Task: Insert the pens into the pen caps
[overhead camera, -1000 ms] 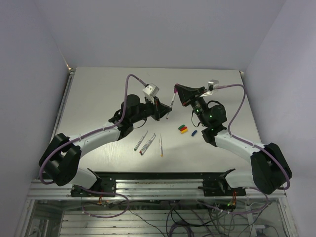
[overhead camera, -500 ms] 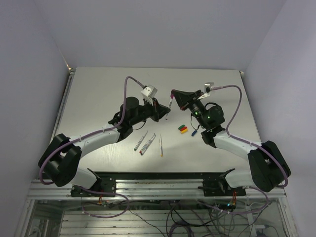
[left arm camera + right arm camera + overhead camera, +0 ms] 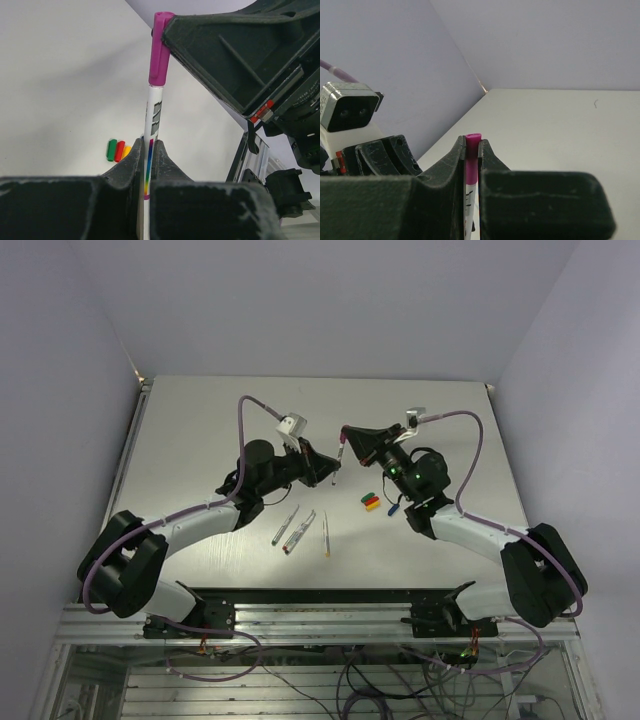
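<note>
A white-barrelled pen (image 3: pixel 151 120) stands upright between the fingers of my left gripper (image 3: pixel 148 147), which is shut on its lower barrel. A magenta pen cap (image 3: pixel 160 50) sits on the pen's top end. My right gripper (image 3: pixel 472 145) is shut on that magenta cap (image 3: pixel 472 160), with the pen barrel (image 3: pixel 469 200) running down between its fingers. In the top view the two grippers meet above the table's middle, left gripper (image 3: pixel 326 470) and right gripper (image 3: pixel 346 439). Four loose pens (image 3: pixel 299 529) lie below them. Green, red and yellow caps (image 3: pixel 370 502) and a blue cap (image 3: pixel 393 508) lie to the right.
The green, red and yellow caps (image 3: pixel 119 150) lie side by side on the white table (image 3: pixel 200 430), under the held pen. The right arm's black finger (image 3: pixel 240 55) fills the upper right of the left wrist view. A metal rail (image 3: pixel 320 610) runs along the near edge.
Both grippers have drifted a little to the left together, with pen and magenta cap still between them. The left wrist has tilted upward. The loose pens and caps have not moved.
</note>
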Available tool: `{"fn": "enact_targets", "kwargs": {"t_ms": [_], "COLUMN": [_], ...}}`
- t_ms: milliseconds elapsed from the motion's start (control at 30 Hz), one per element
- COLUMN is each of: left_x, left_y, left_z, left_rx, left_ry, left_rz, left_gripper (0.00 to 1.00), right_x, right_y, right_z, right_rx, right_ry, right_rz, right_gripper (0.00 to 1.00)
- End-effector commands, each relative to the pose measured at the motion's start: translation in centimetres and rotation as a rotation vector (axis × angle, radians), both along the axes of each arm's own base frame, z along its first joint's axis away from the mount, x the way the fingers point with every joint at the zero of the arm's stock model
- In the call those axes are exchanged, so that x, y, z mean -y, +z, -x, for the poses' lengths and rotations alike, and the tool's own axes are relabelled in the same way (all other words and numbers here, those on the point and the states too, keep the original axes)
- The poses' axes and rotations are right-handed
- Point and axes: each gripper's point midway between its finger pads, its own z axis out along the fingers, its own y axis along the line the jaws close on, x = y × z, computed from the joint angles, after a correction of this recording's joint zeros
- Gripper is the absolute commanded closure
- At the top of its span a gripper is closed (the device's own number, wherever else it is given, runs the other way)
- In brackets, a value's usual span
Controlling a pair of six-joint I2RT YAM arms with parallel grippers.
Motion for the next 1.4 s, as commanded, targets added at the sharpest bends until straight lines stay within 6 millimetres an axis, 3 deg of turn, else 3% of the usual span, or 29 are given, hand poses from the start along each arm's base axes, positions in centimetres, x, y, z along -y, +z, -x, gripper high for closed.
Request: {"fn": "enact_targets", "kwargs": {"t_ms": [0,367,600,733,800,1033,1133,1233,1367], "left_x": [-2.4,-4.6,-4.7,-4.6,-4.7,-4.7,-4.9,-5.2,-6.5], "left_y": [9.3,10.7,10.1,8.2,6.6,-0.6,-2.8,-4.3,-6.9], "left_z": [-2.9,-4.3,-4.7,-5.0,-5.4,-7.6,-8.7,-9.7,-12.0], "left_rx": [0.226,0.251,0.239,0.199,0.167,0.064,0.036,0.024,-0.016], "left_ry": [0.161,0.274,0.28,0.287,0.301,0.355,0.385,0.412,0.472], "left_rz": [0.202,0.217,0.187,0.128,0.084,-0.101,-0.164,-0.224,-0.372], "left_gripper": [0.93,0.93,0.93,0.93,0.93,0.93,0.93,0.93,0.93], "right_x": [-2.2,-3.9,-3.9,-3.0,-2.4,1.0,3.1,5.0,7.2], "right_y": [-7.7,-11.4,-10.7,-8.4,-6.2,3.9,6.9,7.6,5.3], "right_z": [1.9,3.4,2.7,0.8,-0.1,-1.8,-1.4,-1.0,-1.0], "right_rx": [-0.174,-0.254,-0.234,-0.19,-0.139,0.085,0.137,0.138,0.068], "right_ry": [0.096,0.113,0.081,-0.029,-0.087,-0.303,-0.394,-0.465,-0.559], "right_rz": [0.188,0.261,0.264,0.237,0.219,0.143,0.109,0.106,0.135], "right_gripper": [1.0,1.0,1.0,1.0,1.0,0.57,0.44,0.36,0.32]}}
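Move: The left hand grips the pen upright, its magenta cap already over the top, about 5 cm above this hand, 3 cm ahead and 1 cm right. From the right hand, pinching that cap, the gripped pen barrel is some 5 cm below, 3 cm back, 1 cm left. On the table roughly 20 cm under the left hand, the red cap lies about 9 cm right and 5 cm ahead; the blue cap, 14 cm right and 3 cm ahead. Both hands first keep hold of the joined cap and pen, sinking together some 2 cm and easing slightly left, before the right fingers open wide, let go of the cap and draw off up and to the right, turning clockwise. The left, still gripping the barrel, then carries the capped pen forward about 8 cm, down and a little left, turning counter-clockwise. ##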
